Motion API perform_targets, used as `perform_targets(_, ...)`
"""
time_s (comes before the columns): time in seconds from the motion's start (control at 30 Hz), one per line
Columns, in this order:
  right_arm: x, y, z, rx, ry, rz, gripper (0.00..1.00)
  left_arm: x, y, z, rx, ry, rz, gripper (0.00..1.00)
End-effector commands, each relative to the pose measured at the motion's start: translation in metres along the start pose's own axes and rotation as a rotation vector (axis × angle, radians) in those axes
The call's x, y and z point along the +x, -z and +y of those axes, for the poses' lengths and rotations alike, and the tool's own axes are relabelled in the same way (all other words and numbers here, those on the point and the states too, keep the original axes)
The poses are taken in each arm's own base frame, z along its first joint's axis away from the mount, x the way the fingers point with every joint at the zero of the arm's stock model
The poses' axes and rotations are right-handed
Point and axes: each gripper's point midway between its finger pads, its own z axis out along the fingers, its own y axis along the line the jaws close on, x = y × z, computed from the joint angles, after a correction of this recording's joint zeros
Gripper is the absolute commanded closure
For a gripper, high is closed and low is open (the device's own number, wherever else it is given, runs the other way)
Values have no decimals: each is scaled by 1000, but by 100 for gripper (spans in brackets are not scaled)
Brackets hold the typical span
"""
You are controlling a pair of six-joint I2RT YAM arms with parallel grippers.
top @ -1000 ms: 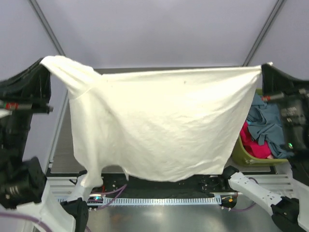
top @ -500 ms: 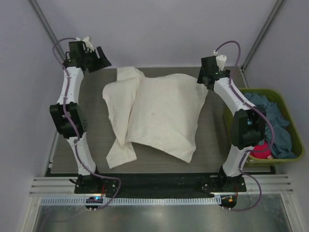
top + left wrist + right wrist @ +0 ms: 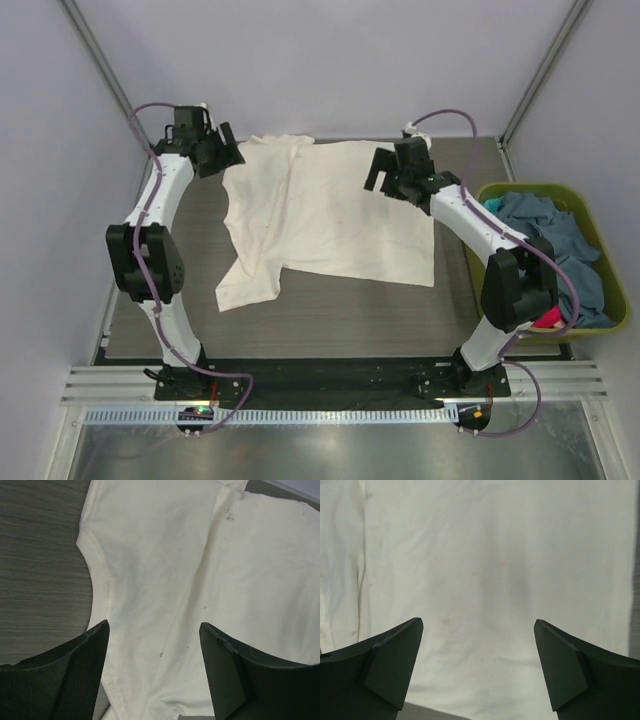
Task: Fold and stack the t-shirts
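The cream t-shirt (image 3: 335,215) lies spread on the grey table (image 3: 330,320), one sleeve sticking out toward the front at its near left corner. My left gripper (image 3: 222,155) hovers open over the shirt's far left corner; in the left wrist view its jaws (image 3: 154,625) stand apart with only the cream cloth (image 3: 165,555) lying below them. My right gripper (image 3: 385,175) hangs open above the far right part of the shirt; in the right wrist view the gripper (image 3: 478,621) frames flat cream fabric (image 3: 495,555) and holds nothing. A slate grey-blue tee (image 3: 545,235) and a red-pink one (image 3: 547,320) lie in the basket.
The olive-green basket (image 3: 530,187) stands at the table's right edge, beside the right arm. Bare table shows in front of the shirt and along its left side (image 3: 150,300). Metal frame posts rise at the far corners.
Both grippers held the cream shirt up stretched between them; they lowered it onto the table, let go and opened. The shirt has settled flatter and the right gripper has moved in over it.
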Motion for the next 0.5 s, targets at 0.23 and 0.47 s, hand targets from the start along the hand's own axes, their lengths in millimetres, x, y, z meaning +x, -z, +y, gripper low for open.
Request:
perform_targets(0.23, 112, -31, -3, -80, -73, 265, 0, 94, -80, 18, -57, 179, 213, 28)
perform_targets(0.47, 155, -41, -65, 83, -132, 350, 0, 132, -105, 52, -192, 193, 294, 30)
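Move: The cream t-shirt lies spread flat about 21 cm below the left hand; its middle is some 25 cm to that hand's right and 2 cm back, and the near sleeve sticks out roughly 27 cm back and 7 cm to the right. From the right hand the t-shirt's middle is about 19 cm to the left and 2 cm ahead, 19 cm down. The green bin of clothes stands some 32 cm to the right hand's right and 20 cm back. Both empty, open hands sink together towards the spread t-shirt, the left by about 17 cm, almost straight down over the cloth near its left border. The right drops some 15 cm over the cloth's right half while drawing back about 6 cm towards its near edge, and both wrists tip the fingers some 20 degrees more steeply down, the fingers staying open and ending a few centimetres above the cloth. ##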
